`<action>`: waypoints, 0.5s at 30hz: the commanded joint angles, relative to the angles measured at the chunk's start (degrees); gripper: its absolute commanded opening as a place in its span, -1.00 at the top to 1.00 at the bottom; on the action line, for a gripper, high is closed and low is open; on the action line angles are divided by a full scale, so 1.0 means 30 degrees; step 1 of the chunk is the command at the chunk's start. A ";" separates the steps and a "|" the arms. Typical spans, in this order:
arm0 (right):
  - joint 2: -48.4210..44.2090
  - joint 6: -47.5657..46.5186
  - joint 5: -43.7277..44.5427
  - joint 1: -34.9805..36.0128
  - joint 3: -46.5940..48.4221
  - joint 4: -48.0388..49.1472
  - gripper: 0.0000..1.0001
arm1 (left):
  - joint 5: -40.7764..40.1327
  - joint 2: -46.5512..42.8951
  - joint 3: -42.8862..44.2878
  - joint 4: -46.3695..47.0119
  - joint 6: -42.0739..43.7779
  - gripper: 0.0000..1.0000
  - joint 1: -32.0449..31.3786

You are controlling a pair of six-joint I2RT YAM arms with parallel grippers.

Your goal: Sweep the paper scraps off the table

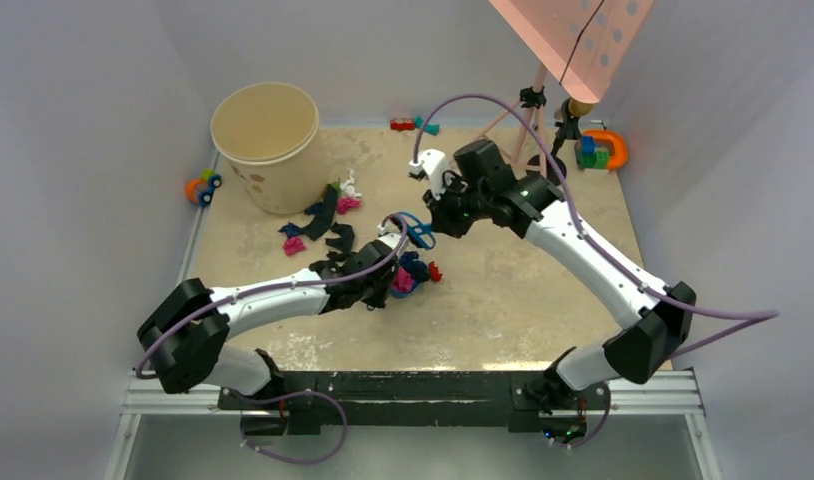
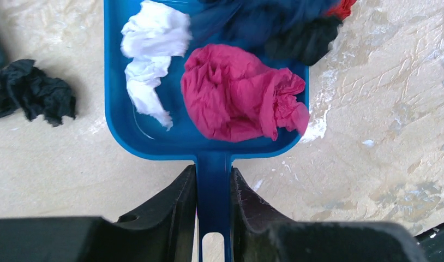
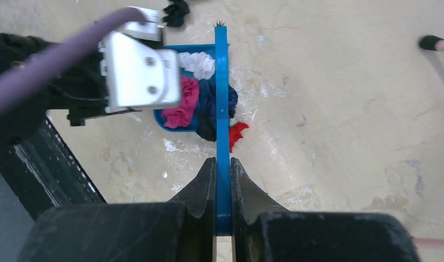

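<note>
My left gripper [image 2: 213, 172] is shut on the handle of the blue dustpan [image 2: 121, 125], which lies flat on the table [image 2: 372, 136]. In the pan are white [image 2: 154, 38], magenta [image 2: 236, 93], navy and black paper scraps. A red scrap [image 3: 237, 134] lies at the pan's mouth. My right gripper [image 3: 223, 161] is shut on a thin blue brush [image 3: 222, 82], held over the pan. Loose black and magenta scraps [image 1: 323, 225] lie on the table left of the pan, and one black scrap [image 2: 31, 90] lies beside it.
A beige bucket [image 1: 266, 140] stands at the back left, with a toy car [image 1: 203, 187] beside it. Red and teal blocks [image 1: 413, 125] lie at the back edge. A pink stand [image 1: 528, 130] and coloured toys [image 1: 601, 150] are at the back right.
</note>
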 commanded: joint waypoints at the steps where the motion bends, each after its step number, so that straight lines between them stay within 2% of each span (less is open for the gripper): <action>1: -0.1208 0.1985 0.0511 -0.1233 -0.0605 0.0814 1.00 | -0.1191 -0.2028 -0.0959 0.1260 0.0632 1.00 0.0081; 5: -0.2868 0.3013 0.2299 -0.1554 -0.1708 0.2142 1.00 | -0.1822 -0.3668 -0.1855 0.1795 0.0686 1.00 0.0072; 10: -0.5045 0.4383 0.6480 -0.1722 -0.3616 0.4423 1.00 | -0.1892 -0.4397 -0.2237 0.1906 0.0657 1.00 0.0070; 15: -0.3778 0.4415 0.8967 -0.1743 -0.3636 0.3787 1.00 | -0.1423 -0.3892 -0.1945 0.1529 0.0482 1.00 0.0056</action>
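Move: The right hand, holding the brush, is high over the dustpan's front edge: the navy scraps are some 20 cm below, 2 cm left and 1 cm back, with the red scrap 2 cm right and 2 cm back and the pink one 4 cm left and 4 cm back. From the left hand on the dustpan handle, the navy scraps are about 5 cm ahead, 8 cm right and 2 cm lower; the pink one is 2 cm ahead and 5 cm right. Rightwards, rising a little and edging forward, the right arm carries the brush about 8 cm away from the dustpan, swinging it some 25 degrees clockwise and keeping its grip. The left hand, still pinching the handle, raises the dustpan about 3 cm, draws it 2 cm left and tips its front upward slightly, then stops. ##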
